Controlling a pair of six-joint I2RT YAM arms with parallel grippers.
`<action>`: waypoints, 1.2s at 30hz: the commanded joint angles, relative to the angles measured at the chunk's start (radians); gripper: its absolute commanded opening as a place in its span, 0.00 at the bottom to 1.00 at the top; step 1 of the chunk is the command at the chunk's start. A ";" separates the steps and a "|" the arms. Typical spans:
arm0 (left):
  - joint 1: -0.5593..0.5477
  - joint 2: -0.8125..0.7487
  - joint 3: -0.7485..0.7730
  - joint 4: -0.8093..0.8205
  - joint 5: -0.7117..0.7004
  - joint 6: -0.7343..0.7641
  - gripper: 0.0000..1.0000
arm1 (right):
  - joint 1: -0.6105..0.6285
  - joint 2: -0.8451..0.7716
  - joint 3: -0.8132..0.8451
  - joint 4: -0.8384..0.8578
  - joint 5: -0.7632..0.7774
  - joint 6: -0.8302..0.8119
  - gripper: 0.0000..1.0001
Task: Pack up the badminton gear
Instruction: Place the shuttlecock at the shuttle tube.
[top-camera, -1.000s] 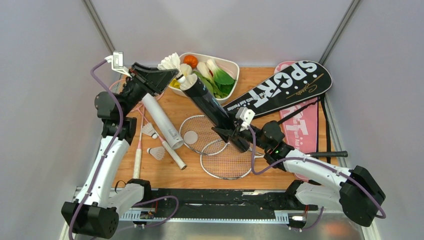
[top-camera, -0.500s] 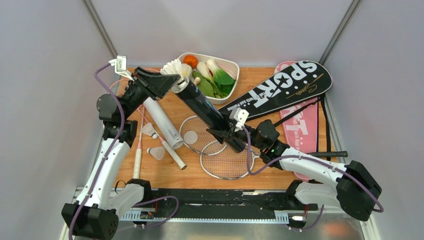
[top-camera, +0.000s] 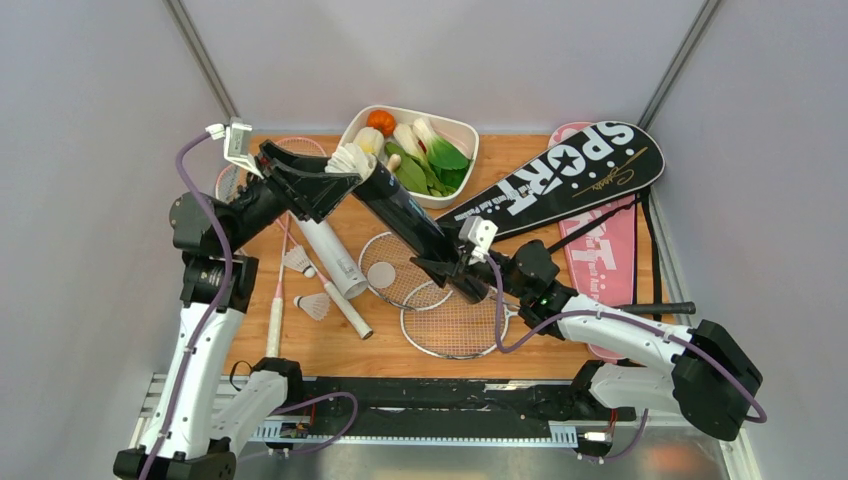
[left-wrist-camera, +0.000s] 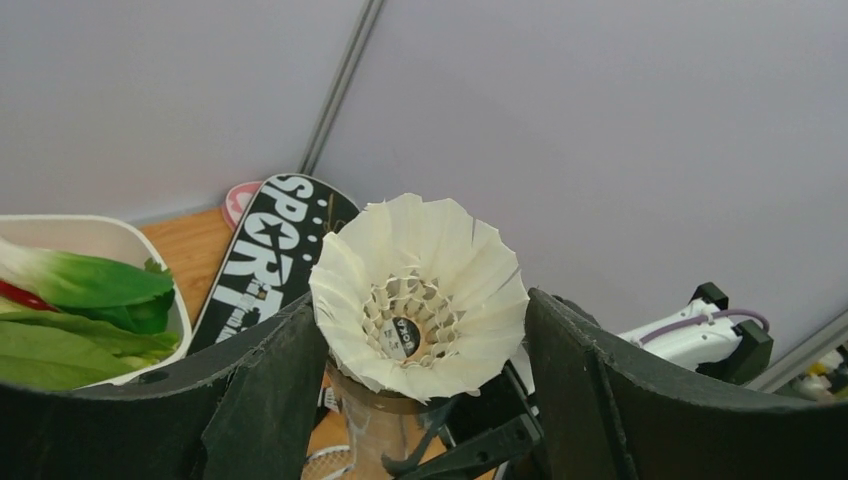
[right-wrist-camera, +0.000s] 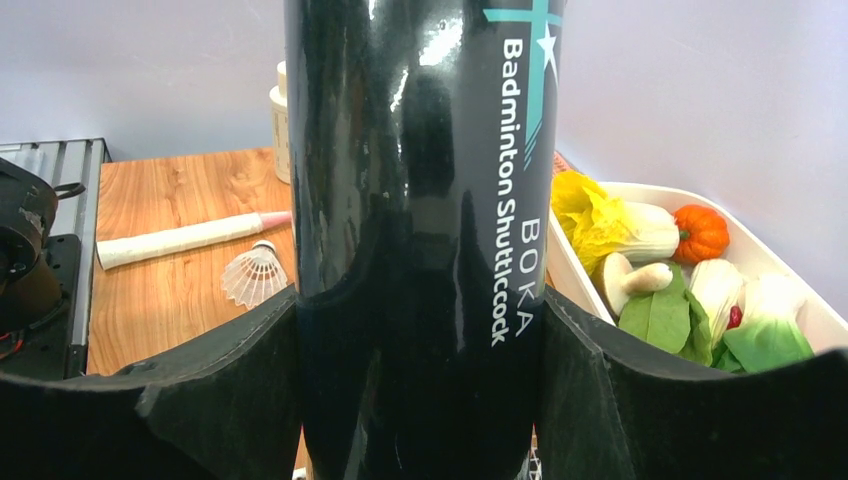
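Observation:
My right gripper is shut on the lower end of the black tube, which tilts up toward the far left. A white feather shuttlecock sits cork-first in the tube's mouth. My left gripper stands open at that mouth, one finger on each side of the feather skirt. The white tube lies on the table below it. Two loose shuttlecocks lie beside it. Two silver racquet heads overlap under the black tube.
A white tray of toy vegetables stands at the back. The black SPORT cover lies over the pink cover at the right. A pink racquet lies along the left edge. A small cream-capped bottle stands behind the tube.
The left jaws have spread apart, leaving the shuttlecock in the black tube's mouth. The left arm has drawn back toward the near edge. The tube's mouth swung left.

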 joint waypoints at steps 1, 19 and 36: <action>-0.005 -0.023 0.067 -0.185 0.051 0.167 0.78 | 0.006 -0.048 0.011 0.147 -0.024 -0.009 0.58; -0.006 -0.138 0.216 -0.633 -0.056 0.485 0.75 | 0.005 -0.275 -0.131 0.016 -0.056 -0.054 0.57; -0.004 -0.013 0.402 -0.745 0.002 0.417 0.01 | 0.005 -0.308 -0.114 -0.211 -0.022 -0.118 0.57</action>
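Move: The shuttlecock already sits feathers-out in the shuttle tube's mouth, between the left gripper's open fingers: about 2 cm to the right of its hand point, 2 cm below, level ahead. On the table over 40 cm below, a white round lid lies 2 cm ahead and 4 cm right, a white tube 11 cm ahead and 8 cm left. From the right hand, gripping the shuttle tube, the shuttlecock is roughly 5 cm ahead, 15 cm left, 18 cm up. Draw the open left gripper about 5 cm back and a little left, clear of the shuttlecock, rolling its left side up some 15 degrees; only then shut the empty fingers almost fully, lifting slightly. Meanwhile keep the right hand's grip on the shuttle tube and carry it back and to the right, around 4 cm each way, rising a bit before sinking below its starting height. ##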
